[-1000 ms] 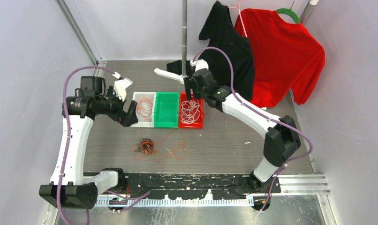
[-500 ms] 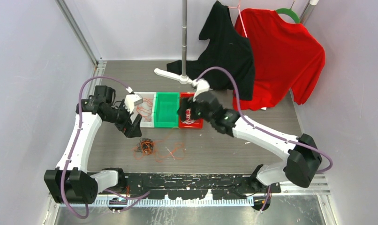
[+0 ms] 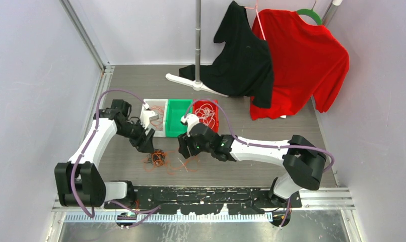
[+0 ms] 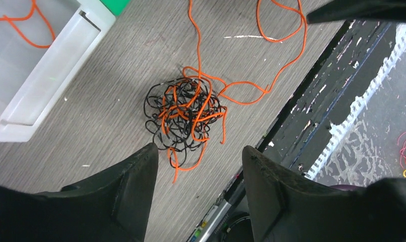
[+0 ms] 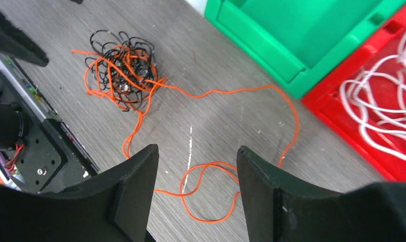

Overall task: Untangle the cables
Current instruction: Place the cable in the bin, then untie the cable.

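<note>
A knot of black and orange cables (image 3: 155,158) lies on the grey table, also seen in the left wrist view (image 4: 183,113) and the right wrist view (image 5: 119,70). A loose orange cable (image 5: 226,93) trails from the knot toward the bins and curls into a loop (image 5: 211,194) under my right gripper (image 5: 196,148). That gripper (image 3: 183,149) is open and holds nothing. My left gripper (image 4: 198,148) hangs open just short of the knot, left of it (image 3: 146,145), also with nothing between its fingers.
Three bins stand behind the knot: a white bin (image 3: 160,104) with orange cable, a green bin (image 3: 177,108), and a red bin (image 3: 213,123) with white cables (image 5: 377,116). A stand pole (image 3: 198,40), black shirt (image 3: 244,55) and red shirt (image 3: 301,55) are at the back.
Both arms left the bins and came down toward the knot. The left moved from the white bin back toward me; the right swung from the red bin to the left and back toward me.
</note>
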Motion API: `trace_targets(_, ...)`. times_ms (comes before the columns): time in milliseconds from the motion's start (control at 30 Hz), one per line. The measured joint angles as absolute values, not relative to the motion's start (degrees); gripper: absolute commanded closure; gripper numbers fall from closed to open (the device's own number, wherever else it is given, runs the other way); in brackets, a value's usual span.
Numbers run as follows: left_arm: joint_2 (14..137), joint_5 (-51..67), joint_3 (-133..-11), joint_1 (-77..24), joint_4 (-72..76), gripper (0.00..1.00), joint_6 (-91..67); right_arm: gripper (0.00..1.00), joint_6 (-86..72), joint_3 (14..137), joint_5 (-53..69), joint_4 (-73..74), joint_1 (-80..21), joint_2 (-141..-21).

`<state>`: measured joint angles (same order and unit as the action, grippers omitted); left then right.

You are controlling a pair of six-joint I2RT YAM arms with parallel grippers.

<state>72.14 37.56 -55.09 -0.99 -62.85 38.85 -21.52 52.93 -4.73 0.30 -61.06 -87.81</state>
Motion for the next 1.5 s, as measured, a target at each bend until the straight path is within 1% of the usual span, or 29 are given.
trace_targets(100,74.9,38.1,-54.6,-1.0,-62.1,0.36,39.7,0.37,-22.0,51.4,-5.0,-2.3,-62.6,-88.3)
trace_targets(200,77.8,38.1,-53.8,-1.0,-60.8,0.36,40.0,0.37,-22.7,49.3,-5.9,-4.6,-64.4,-88.4)
trace_targets(333,81.3,38.1,-52.8,-1.0,-59.4,0.40,40.1,0.36,-23.3,46.1,-6.4,-7.0,-66.2,-88.5)
trace_targets(400,83.0,38.0,-52.6,-1.0,-58.8,0.44,40.0,0.36,-23.3,44.8,-6.4,-7.8,-67.1,-88.5)
trace_targets(500,84.6,38.0,-52.6,-1.0,-58.3,0.52,39.8,0.36,-23.3,43.7,-6.7,-8.2,-68.1,-88.5)
trace_targets(567,85.1,38.1,-52.6,-1.0,-58.2,0.61,39.6,0.36,-23.3,43.1,-7.1,-8.3,-68.8,-88.5)
trace_targets(600,85.1,38.2,-52.6,-1.0,-58.2,0.68,39.4,0.37,-23.3,42.8,-7.3,-8.5,-69.0,-88.5)
trace_targets(667,85.1,38.8,-52.8,-1.0,-58.2,0.87,39.2,0.37,-23.5,42.3,-7.7,-8.6,-69.3,-88.5)
trace_targets(700,85.1,39.1,-53.0,-1.0,-58.3,0.94,39.2,0.38,-23.6,42.2,-7.9,-8.6,-69.4,-88.5)
trace_targets(733,85.1,39.4,-53.2,-1.0,-58.5,0.98,39.0,0.38,-23.7,42.1,-8.2,-8.6,-69.4,-88.5)
trace_targets(767,85.0,39.7,-53.6,-1.0,-58.7,1.00,39.0,0.39,-23.8,42.0,-8.4,-8.6,-69.5,-88.5)
trace_targets(833,84.4,40.3,-54.3,-1.0,-59.1,1.00,39.0,0.37,-23.9,41.9,-9.1,-8.6,-69.5,-88.5)
trace_targets(900,83.1,40.4,-54.8,-1.0,-59.5,1.00,39.0,0.29,-23.9,41.9,-9.9,-8.7,-69.5,-88.5)
trace_targets(967,81.3,40.4,-55.3,-1.0,-60.2,1.00,39.0,0.24,-23.7,41.9,-10.3,-8.8,-69.5,-88.5)
trace_targets(1133,76.8,40.8,-57.0,-1.0,-62.7,1.00,39.1,0.18,-20.0,43.4,-10.4,-7.7,-69.5,-88.5)
trace_targets(1233,75.0,41.5,-57.8,-1.0,-64.2,1.00,39.1,0.16,-16.9,46.5,-9.8,-7.6,-69.5,-88.8)
trace_targets(1500,70.4,44.1,-59.8,-1.0,-69.1,1.00,39.2,0.11,-8.0,56.9,-6.9,-11.9,-69.4,-96.1)
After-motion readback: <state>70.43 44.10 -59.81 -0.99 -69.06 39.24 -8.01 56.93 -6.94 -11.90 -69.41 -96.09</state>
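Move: The black-and-orange cable bundle lies just beneath my left hand, about 2 cm to its right and 6 cm down; the white bin stands some 15 cm ahead of that hand. For my right hand the bundle is roughly 11 cm to its left, level with it and 7 cm below. The loose orange loops sit about 3 cm back and 2 cm right of my right hand, the green bin 16 cm ahead and 3 cm left. I sink my left hand about 5 cm straight down, shut its fingers on strands of the bundle and lift them some 8 cm, easing a little back and right at the end. My right hand first goes back and down about 5 cm each, then rises and swings some 7 cm left towards the bundle, opening wider. ##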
